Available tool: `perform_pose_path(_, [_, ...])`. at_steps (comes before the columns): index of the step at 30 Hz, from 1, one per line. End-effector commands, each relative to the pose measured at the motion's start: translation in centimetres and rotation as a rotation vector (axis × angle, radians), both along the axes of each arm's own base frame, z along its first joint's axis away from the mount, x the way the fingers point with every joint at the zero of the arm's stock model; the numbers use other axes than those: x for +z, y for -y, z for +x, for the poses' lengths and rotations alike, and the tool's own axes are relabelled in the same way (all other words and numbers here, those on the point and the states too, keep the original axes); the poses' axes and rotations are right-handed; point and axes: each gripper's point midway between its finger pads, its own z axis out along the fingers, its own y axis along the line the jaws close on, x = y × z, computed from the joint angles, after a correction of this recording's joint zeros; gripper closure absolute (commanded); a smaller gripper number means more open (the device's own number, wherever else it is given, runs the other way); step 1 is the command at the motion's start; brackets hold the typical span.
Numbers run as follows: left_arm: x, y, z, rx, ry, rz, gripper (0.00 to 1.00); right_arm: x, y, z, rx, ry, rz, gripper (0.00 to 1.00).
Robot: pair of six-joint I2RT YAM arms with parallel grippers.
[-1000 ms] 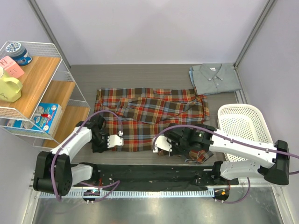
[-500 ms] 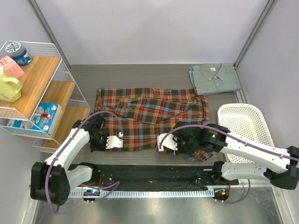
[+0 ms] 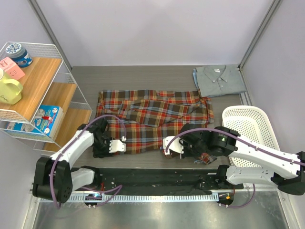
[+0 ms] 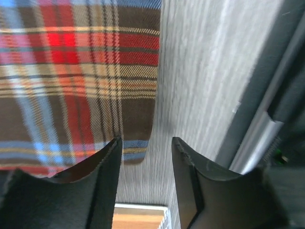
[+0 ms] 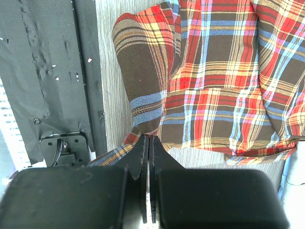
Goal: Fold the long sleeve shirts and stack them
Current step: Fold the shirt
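Note:
The plaid long sleeve shirt point(image 3: 155, 117) lies spread flat in the middle of the table. The grey-blue long sleeve shirt point(image 3: 218, 80) sits folded at the back right. My left gripper point(image 3: 118, 144) is at the plaid shirt's near left corner. In the left wrist view it point(image 4: 145, 142) stands open; the hem corner point(image 4: 138, 152) and bare table show in the gap, and nothing is held. My right gripper point(image 3: 168, 146) is at the shirt's near edge. Its jaws point(image 5: 149, 137) are shut, and a fold of plaid sleeve point(image 5: 143, 95) runs into the tips.
A white mesh basket point(image 3: 249, 128) stands at the right beside the right arm. A wire and wood shelf point(image 3: 33, 90) with a mug and boxes is at the left. A black rail point(image 3: 152, 179) runs along the near table edge.
My left gripper shut at the plaid shirt's near left corner, then opened again; the corner lies on the table. The right arm shifted slightly right, its jaws staying shut.

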Motion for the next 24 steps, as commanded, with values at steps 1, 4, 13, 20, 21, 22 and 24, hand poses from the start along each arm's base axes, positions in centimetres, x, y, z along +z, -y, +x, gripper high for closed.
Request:
perform_pose_path(1, [-2.0,-1.2,2.2,-0.029,0.086,0.081,0.52,0.8,-0.2,0.3,-0.003,0.024,0.03,0.99])
perform_pose_path(4, [-3.1,-1.5,1.7,-0.056,0.054,0.106,0.57,0.8,-0.2,0.4,-0.004,0.025,0.03,0.99])
perform_pose_path(13, [0.4,0.7,0.5,-0.12,0.02,0.0,1.0,2.4,0.0,-0.4,-0.01,-0.002,0.067,0.99])
perform_pose_path(20, [4.7,1.0,-1.9,-0.174,0.0,-0.046,1.0,5.0,0.6,-1.6,0.067,-0.022,0.08,0.99])
perform_pose_path(21, [4.8,1.0,-2.2,-0.165,-0.012,-0.048,1.0,5.3,0.6,-1.3,0.078,-0.002,0.074,0.99])
perform_pose_path(22, [5.1,1.0,-2.1,-0.153,-0.015,-0.053,1.0,5.9,0.7,-1.0,0.082,0.02,0.075,0.99])
perform_pose_path(24, [5.9,1.3,-1.0,-0.106,-0.012,-0.06,1.0,6.4,0.8,0.1,0.102,0.086,0.043,0.99])
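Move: The shirt's near left corner lies flat about 2 cm ahead of the left fingers, 1 cm to their left and 2 cm below them. The folded-in sleeve crosses the shirt roughly 17 cm ahead of that hand and 23 cm to its right; the black rail is about 10 cm straight behind it. From the right hand, already gripping gathered cloth, the corner is some 33 cm left, 4 cm ahead and 17 cm lower. Bring the half-open left gripper down and forward about 2 cm onto the shirt's near left corner, pinch it shut there, then draw back and lift some 6 cm off the table. Hold the right hand still with its gathered cloth at first, then raise it about 4 cm as the left goes up, easing back slightly. ##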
